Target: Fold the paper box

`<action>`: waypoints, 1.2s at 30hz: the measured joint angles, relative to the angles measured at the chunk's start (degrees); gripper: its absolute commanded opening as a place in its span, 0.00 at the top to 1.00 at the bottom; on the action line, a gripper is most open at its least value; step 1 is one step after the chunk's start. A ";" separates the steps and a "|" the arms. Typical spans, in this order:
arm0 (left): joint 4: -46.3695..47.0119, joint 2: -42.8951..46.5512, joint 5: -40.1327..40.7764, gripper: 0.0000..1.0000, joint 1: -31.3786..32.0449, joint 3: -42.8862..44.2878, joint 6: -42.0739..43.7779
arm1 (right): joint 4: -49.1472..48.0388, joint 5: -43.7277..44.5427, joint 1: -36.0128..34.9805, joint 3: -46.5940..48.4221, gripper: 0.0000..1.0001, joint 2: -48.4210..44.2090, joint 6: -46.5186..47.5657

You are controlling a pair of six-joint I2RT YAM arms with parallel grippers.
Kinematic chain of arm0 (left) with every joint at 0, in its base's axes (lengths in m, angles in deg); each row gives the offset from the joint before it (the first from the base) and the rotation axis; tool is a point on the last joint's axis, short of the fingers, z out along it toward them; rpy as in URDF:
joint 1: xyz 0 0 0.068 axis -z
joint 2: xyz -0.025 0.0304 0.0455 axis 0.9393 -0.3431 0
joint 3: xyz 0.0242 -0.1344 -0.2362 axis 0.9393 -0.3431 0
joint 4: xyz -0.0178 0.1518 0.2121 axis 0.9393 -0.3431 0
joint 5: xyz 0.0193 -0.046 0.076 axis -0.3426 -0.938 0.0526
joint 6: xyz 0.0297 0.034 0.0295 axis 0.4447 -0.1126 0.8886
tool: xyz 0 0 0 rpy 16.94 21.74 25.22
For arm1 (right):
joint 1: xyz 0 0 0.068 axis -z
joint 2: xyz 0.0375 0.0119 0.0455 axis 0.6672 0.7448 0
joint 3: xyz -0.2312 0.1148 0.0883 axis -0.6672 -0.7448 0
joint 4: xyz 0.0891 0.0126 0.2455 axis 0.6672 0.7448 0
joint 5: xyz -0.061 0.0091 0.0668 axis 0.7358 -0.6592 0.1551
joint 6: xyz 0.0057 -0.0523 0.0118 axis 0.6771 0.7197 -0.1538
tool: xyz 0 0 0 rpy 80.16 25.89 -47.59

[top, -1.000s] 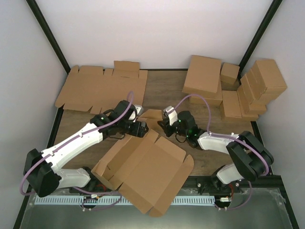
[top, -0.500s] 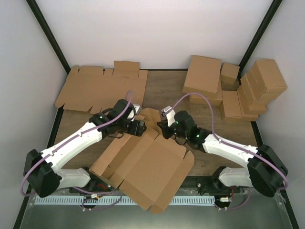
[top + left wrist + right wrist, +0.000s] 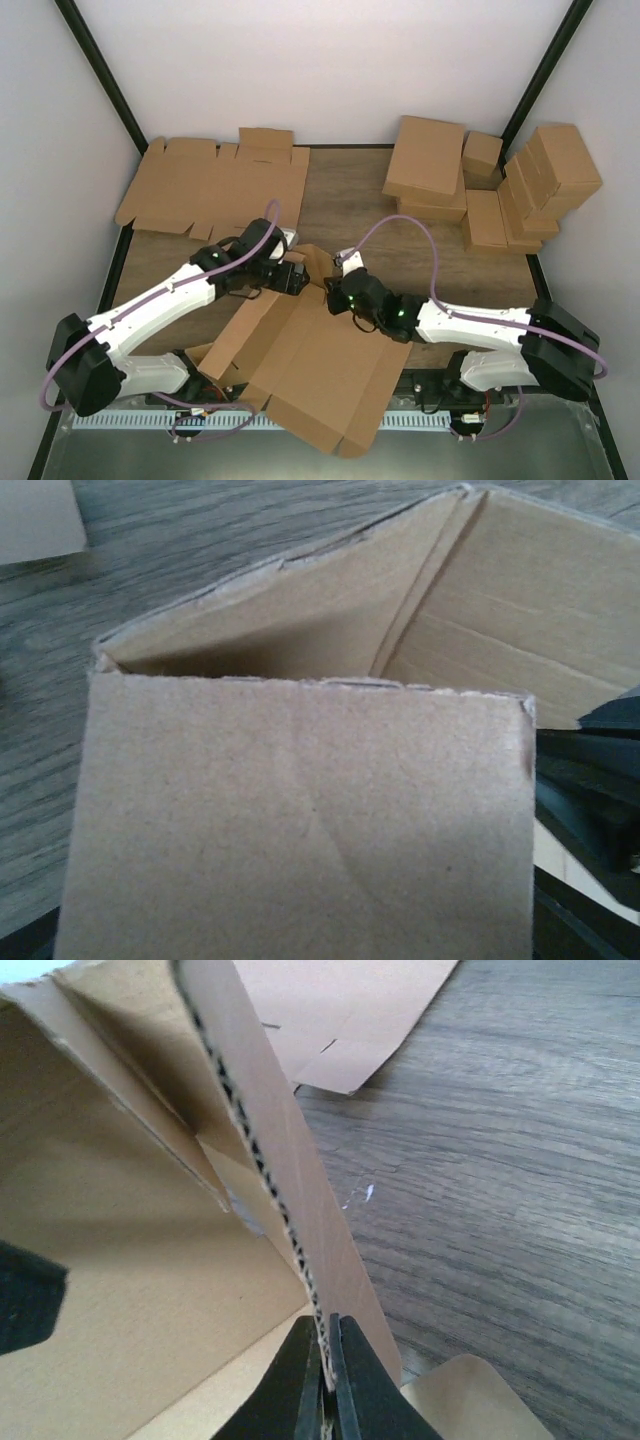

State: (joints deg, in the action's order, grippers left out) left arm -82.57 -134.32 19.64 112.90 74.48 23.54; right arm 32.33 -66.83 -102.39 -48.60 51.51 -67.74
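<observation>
The paper box (image 3: 320, 370) is a brown cardboard blank, partly folded, lying at the near middle of the table. Its raised far flaps stand between my two grippers. My right gripper (image 3: 333, 296) is shut on the edge of an upright wall (image 3: 270, 1160), and in the right wrist view its black fingertips (image 3: 328, 1360) pinch the corrugated edge. My left gripper (image 3: 297, 277) sits at the box's far left corner. In the left wrist view a cardboard flap (image 3: 300, 820) fills the frame and hides the fingers, whose jaws stand wide around it.
Flat blanks (image 3: 215, 185) lie stacked at the back left. Several closed brown boxes (image 3: 480, 185) are piled at the back right. Bare wooden table (image 3: 350, 195) shows between them. The near table edge runs just under the box's front flap.
My right gripper moved toward the near edge to the box and closed on the upright wall's edge. The box shifted and turned a little toward the near edge. The left gripper barely moved.
</observation>
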 measured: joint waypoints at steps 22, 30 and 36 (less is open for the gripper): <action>-0.17 -3.76 4.68 0.21 10.47 3.78 -0.79 | -12.15 0.02 -5.22 -15.72 0.60 -7.80 0.28; -0.81 -8.11 6.47 0.22 10.67 8.13 4.50 | -2.29 -1.88 -5.64 -15.78 0.33 -18.80 3.65; -1.14 -8.98 7.10 0.22 10.67 8.15 6.03 | 5.27 -5.11 -5.16 -13.94 0.30 -24.04 4.98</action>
State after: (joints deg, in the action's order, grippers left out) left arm -83.71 -143.30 26.74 123.56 82.64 29.57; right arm 37.60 -71.94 -107.54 -62.54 27.47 -62.76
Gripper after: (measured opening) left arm 0.785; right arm 0.702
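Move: My right fingers are shut on the free edge of the box's far end wall; that wall's middle lies about 5 cm ahead and 3 cm to the left of them. The box floor stretches back from there, its middle some 15 cm behind and 8 cm below. My open left hand is in the far left corner, with the end wall's middle about 4 cm ahead and 4 cm to its right, and the long left wall centred about 13 cm left and 12 cm back. With my right hand I dip about 3 cm, still pinching the end wall's edge at first, then open wide to let go and draw back some 7 cm and a little right, rising again at the end. My left hand, fingers staying open behind the corner flap, eases back, then right and slightly forward, ending about 5 cm to the right and turned some 10 degrees clockwise with the box corner. ##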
